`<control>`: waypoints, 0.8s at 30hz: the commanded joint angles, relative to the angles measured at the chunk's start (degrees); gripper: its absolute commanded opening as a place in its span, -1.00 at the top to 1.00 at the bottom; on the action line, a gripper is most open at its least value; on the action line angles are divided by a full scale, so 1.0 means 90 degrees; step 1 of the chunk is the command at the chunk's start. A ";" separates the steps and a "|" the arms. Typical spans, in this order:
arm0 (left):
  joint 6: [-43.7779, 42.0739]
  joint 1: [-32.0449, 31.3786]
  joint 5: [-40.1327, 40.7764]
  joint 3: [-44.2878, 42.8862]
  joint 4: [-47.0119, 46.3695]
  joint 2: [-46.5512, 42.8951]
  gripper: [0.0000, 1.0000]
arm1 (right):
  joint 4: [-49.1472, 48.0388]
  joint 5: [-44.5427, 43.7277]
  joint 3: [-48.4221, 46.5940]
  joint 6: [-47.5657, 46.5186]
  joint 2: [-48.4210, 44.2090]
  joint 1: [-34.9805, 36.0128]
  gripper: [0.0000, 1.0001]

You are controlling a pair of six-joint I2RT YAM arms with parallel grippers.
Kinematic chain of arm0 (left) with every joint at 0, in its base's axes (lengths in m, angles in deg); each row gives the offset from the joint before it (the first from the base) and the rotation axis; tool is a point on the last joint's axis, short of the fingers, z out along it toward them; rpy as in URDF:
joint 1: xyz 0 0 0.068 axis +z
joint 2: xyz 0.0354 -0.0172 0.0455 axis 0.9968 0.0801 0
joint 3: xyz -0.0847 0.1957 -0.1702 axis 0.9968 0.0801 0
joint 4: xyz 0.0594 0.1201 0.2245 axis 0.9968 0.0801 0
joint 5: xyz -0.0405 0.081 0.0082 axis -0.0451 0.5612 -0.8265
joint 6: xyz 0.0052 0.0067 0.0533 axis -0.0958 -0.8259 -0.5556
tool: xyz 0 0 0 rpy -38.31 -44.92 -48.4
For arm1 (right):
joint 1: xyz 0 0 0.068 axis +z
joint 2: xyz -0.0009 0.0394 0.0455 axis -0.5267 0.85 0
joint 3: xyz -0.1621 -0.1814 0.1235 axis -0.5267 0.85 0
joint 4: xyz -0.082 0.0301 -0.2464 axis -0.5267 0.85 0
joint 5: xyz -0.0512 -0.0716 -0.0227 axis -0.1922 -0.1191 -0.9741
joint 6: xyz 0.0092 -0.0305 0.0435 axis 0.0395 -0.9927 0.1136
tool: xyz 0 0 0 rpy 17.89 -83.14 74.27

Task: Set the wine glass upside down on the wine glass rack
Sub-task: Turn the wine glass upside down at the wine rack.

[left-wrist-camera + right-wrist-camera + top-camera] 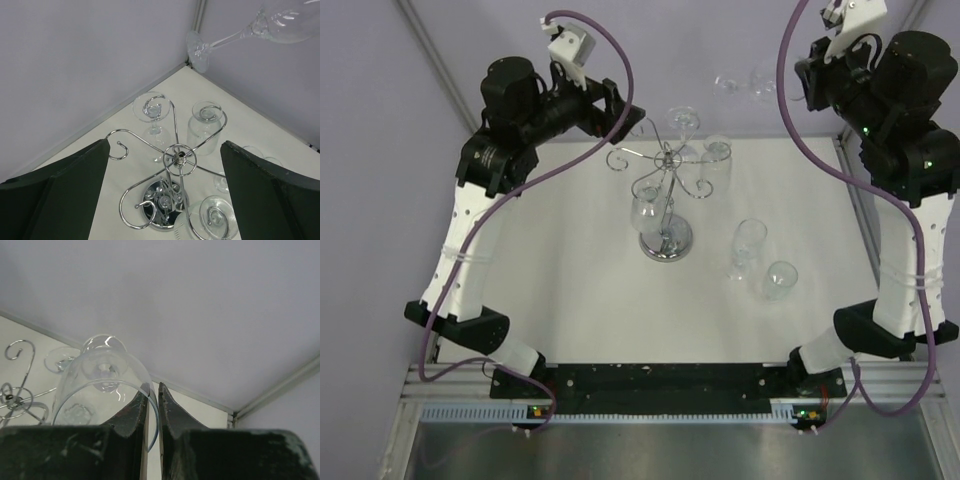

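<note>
The chrome wine glass rack stands mid-table, with three glasses hanging upside down from its scroll arms. A clear wine glass is held on its side in the air to the back right of the rack, foot toward the rack. My right gripper is shut on the rim of this wine glass; the rack lies lower left. My left gripper hangs open above the rack's hub, touching nothing. The held glass crosses the top right of that view.
Two more glasses rest on the white table to the right of the rack. Purple walls close the back and sides. The left arm's gripper hovers at the rack's back left.
</note>
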 commanded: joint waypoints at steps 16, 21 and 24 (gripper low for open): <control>0.1143 -0.0310 -0.0096 0.0017 -0.0854 0.0261 -0.97 | -0.1289 0.1007 -0.0383 0.0531 -0.0316 0.1172 1.00; 0.1162 -0.0350 -0.0115 -0.0012 -0.0922 0.0417 -0.96 | -0.1260 0.1310 -0.0422 0.0756 -0.0374 0.1172 1.00; 0.1270 -0.0369 -0.0261 -0.0032 -0.0991 0.0495 -0.85 | -0.1240 0.1408 -0.0403 0.0824 -0.0413 0.1172 1.00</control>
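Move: The right hand holds the wine glass by its rim, with the foot about 14 cm ahead, 15 cm left and 7 cm lower. It is going to the open left gripper, roughly 32 cm left, 2 cm farther out and 4 cm lower. From the left hand, that foot is some 12 cm ahead, 17 cm right and 3 cm lower. The rack's hub lies about 6 cm ahead, 8 cm right and 17 cm below the left hand, and the back hanging glass 14 cm ahead, 12 cm right and 20 cm below. Still pinching the wine glass at its rim, the right hand carries it foot-first towards the left gripper, about 9 cm left with some 4 cm back and 3 cm up, slowing as it turns about 20 degrees counter-clockwise. The left hand, open wide, eases about 4 cm right to meet the foot, tipping slightly; no touch is seen. ##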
